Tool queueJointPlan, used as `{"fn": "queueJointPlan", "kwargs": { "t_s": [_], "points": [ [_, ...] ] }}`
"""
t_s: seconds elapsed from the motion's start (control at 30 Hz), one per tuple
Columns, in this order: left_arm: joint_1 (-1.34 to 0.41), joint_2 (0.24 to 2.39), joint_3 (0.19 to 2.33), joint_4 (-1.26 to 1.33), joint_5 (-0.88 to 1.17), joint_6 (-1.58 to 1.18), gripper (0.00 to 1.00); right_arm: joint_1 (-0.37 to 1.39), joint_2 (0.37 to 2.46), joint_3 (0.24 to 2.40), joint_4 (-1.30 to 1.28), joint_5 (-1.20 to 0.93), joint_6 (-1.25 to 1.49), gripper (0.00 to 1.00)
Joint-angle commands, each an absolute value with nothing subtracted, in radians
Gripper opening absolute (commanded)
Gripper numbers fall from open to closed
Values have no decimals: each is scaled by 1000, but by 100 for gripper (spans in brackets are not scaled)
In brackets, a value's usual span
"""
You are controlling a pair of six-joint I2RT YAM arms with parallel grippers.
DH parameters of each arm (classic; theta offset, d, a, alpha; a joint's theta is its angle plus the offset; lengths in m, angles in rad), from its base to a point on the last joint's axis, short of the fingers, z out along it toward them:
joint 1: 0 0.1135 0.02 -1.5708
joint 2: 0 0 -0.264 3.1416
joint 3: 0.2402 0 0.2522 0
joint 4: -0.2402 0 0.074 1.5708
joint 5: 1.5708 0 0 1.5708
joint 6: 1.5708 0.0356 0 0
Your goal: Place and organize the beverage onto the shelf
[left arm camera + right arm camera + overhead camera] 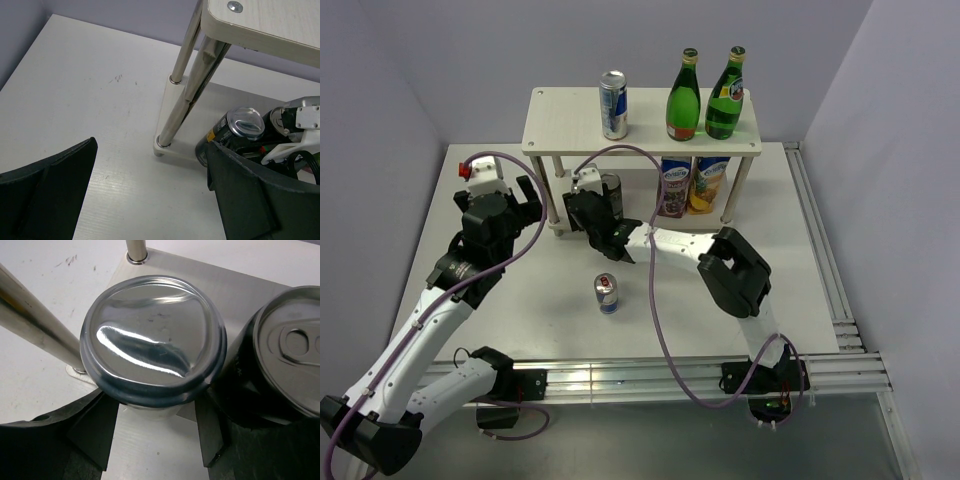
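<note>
The shelf [560, 115] holds a silver-blue can [613, 104] and two green bottles [683, 95] [726, 93] on its top board. My right gripper [592, 202] [154, 427] reaches under that board. It is shut on a dark-rimmed can [152, 337] [244, 123] that stands shiny concave end up on the lower board [240, 285]. A dark can [611, 188] [287, 365] with a pull tab stands right beside it. A blue-red can [607, 293] stands alone on the table. My left gripper [532, 205] [150, 150] hangs open and empty by the shelf's left legs [175, 100].
Two printed drink packs [674, 185] [708, 185] stand on the lower tier at the right. Aluminium rails run along the table's right side [820, 260] and front edge [670, 370]. Walls close in on the left, back and right.
</note>
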State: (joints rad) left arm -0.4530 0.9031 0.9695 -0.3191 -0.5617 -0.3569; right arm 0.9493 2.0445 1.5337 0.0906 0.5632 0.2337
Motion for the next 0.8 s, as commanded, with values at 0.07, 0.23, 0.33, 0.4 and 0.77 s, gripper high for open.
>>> {"fn": "queueJointPlan", "kwargs": {
  "t_s": [0.07, 0.23, 0.33, 0.4, 0.77],
  "points": [
    [-449, 903, 992, -288, -561, -356, 99, 937, 2045, 1588, 222, 637, 218, 21],
    [-449, 903, 993, -288, -560, -356, 99, 937, 2057, 1588, 230, 660, 207, 63],
    [-449, 904, 994, -288, -560, -356, 99, 937, 2059, 1585, 232, 666, 206, 69],
    [-448, 902, 993, -288, -561, -356, 99, 937, 2056, 1577, 233, 663, 207, 74],
    [-449, 894, 994, -287, -558, -357, 99, 960, 2017, 1540, 244, 683, 203, 88]
  ]
}}
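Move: The upturned can is already between the right hand's fingers over the lower shelf's left end, its middle about 1 cm ahead of the hand point and 2 cm below. The black can stands close beside it, roughly 8 cm right of the hand, 2 cm ahead and 2 cm below. The foot of the front left shelf post is some 8 cm left, 2 cm back and 8 cm below. From the left hand the upturned can lies about 8 cm ahead, 20 cm right and 14 cm lower. The upturned can is eased forward barely 1 cm on the lower shelf, between post and black can, and then let go: the right fingers spread, the right one into the gap beside the black can, pushing it aside. As they open, the right hand goes slightly farther forward and rises about 1 cm, its fingers tipping up some 5 degrees with a slight clockwise turn. ##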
